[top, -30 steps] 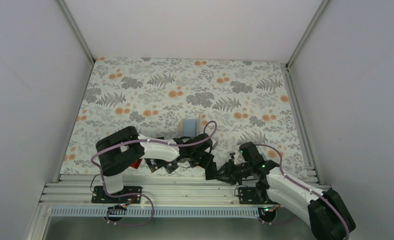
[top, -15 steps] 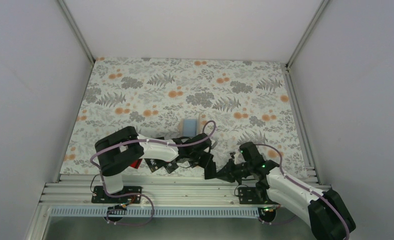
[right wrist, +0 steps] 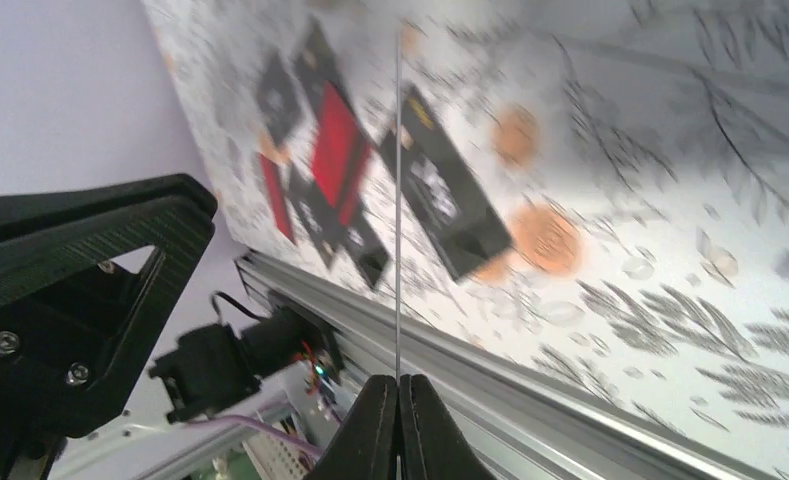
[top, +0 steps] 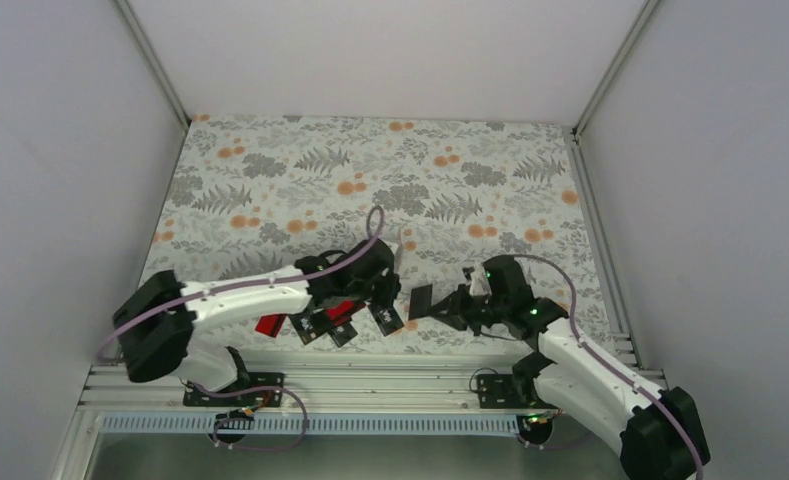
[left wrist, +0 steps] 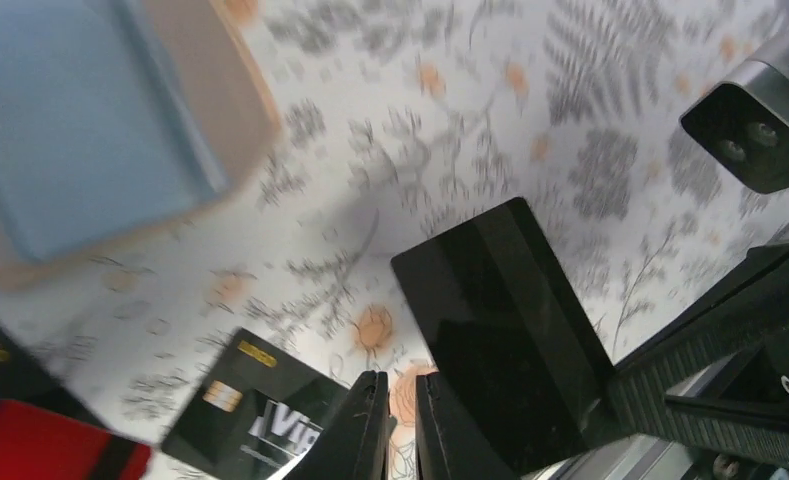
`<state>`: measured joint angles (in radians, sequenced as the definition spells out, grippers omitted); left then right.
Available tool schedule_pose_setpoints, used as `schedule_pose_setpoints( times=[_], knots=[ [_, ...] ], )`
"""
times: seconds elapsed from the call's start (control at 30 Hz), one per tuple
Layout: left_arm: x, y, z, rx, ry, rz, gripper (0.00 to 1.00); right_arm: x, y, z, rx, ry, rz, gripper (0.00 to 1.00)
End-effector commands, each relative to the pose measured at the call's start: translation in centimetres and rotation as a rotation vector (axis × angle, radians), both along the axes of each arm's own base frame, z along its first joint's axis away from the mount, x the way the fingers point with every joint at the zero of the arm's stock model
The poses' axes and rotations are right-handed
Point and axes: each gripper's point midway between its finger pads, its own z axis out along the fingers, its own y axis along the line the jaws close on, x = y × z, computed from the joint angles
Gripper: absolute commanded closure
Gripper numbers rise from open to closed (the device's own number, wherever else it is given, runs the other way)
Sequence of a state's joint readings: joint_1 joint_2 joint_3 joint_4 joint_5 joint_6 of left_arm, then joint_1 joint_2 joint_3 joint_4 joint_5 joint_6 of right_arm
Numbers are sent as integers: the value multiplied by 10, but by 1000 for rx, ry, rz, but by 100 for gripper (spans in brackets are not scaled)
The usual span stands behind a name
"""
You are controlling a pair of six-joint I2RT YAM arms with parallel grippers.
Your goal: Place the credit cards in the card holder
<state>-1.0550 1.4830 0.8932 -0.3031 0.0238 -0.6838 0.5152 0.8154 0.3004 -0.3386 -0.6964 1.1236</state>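
Note:
My right gripper (right wrist: 398,385) is shut on a plain black credit card (right wrist: 398,200), seen edge-on as a thin line in the right wrist view. The top view shows that card (top: 422,299) held above the table near the front. My left gripper (left wrist: 400,420) is shut and empty, just left of the held card (left wrist: 500,340). The card holder (left wrist: 80,110) lies open, blue inside with a tan edge; the left arm hides most of it in the top view. Several black and red cards (top: 315,325) lie on the table, one black card (left wrist: 245,410) beside my left fingers.
The floral table cover (top: 370,170) stretches back to white walls on three sides. An aluminium rail (top: 370,365) runs along the front edge by the arm bases. A red card (right wrist: 338,150) and a black card (right wrist: 445,200) lie near the left gripper.
The two grippers met at the front edge; the right gripper closed on the black card and carried it up and back. The left arm stretched out toward the card holder.

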Motion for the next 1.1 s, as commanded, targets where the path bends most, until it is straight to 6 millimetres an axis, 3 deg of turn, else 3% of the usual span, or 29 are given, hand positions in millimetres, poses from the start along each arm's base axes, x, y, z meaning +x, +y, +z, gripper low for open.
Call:
schedule_pose_setpoints(
  times=[0.0,0.27,0.6,0.87,0.97,1.07],
  knots=[
    [25,27,47,-12,-101,85,90,35,-3,44,-3,-186,-30,96],
    [68,63,101,-58,-195,146,77,88,-1,120,38,-423,-40,96],
    [96,62,202,-433,-267,34,63,136,7,218,103,-725,-45,96],
    [97,56,273,-705,-336,-164,53,146,22,285,215,-932,61,96],
    [97,54,288,-741,-366,-216,51,146,29,303,264,-978,112,96],
    [97,50,298,-768,-385,-257,50,145,35,308,301,-983,162,96]
  ],
)
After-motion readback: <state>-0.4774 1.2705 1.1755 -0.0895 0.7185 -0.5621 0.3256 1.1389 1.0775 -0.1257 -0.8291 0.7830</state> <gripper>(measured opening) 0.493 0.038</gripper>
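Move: Pinched in the right fingers, the black card has its middle about 3 cm to their left and 2 cm ahead; from the left hand it lies some 8 cm right, 3 cm back and 3 cm lower. The card holder lies on the table about 10 cm ahead of the left hand and 9 cm below, 16 cm ahead and 12 cm left of the right. The VIP card is beneath the left hand, 4 cm back; the red card sits 10 cm left and 2 cm back. Lifting the black card, still pinched at its edge, the right hand climbs nearly 30 cm and goes about 15 cm forward, rolling some 50 degrees so the card's far edge swings up. The left hand first sweeps forward and left, then climbs steeply, about 27 cm in all, its fingers opening to half and swinging up from slanting down to roughly level, facing the card without touching it. ##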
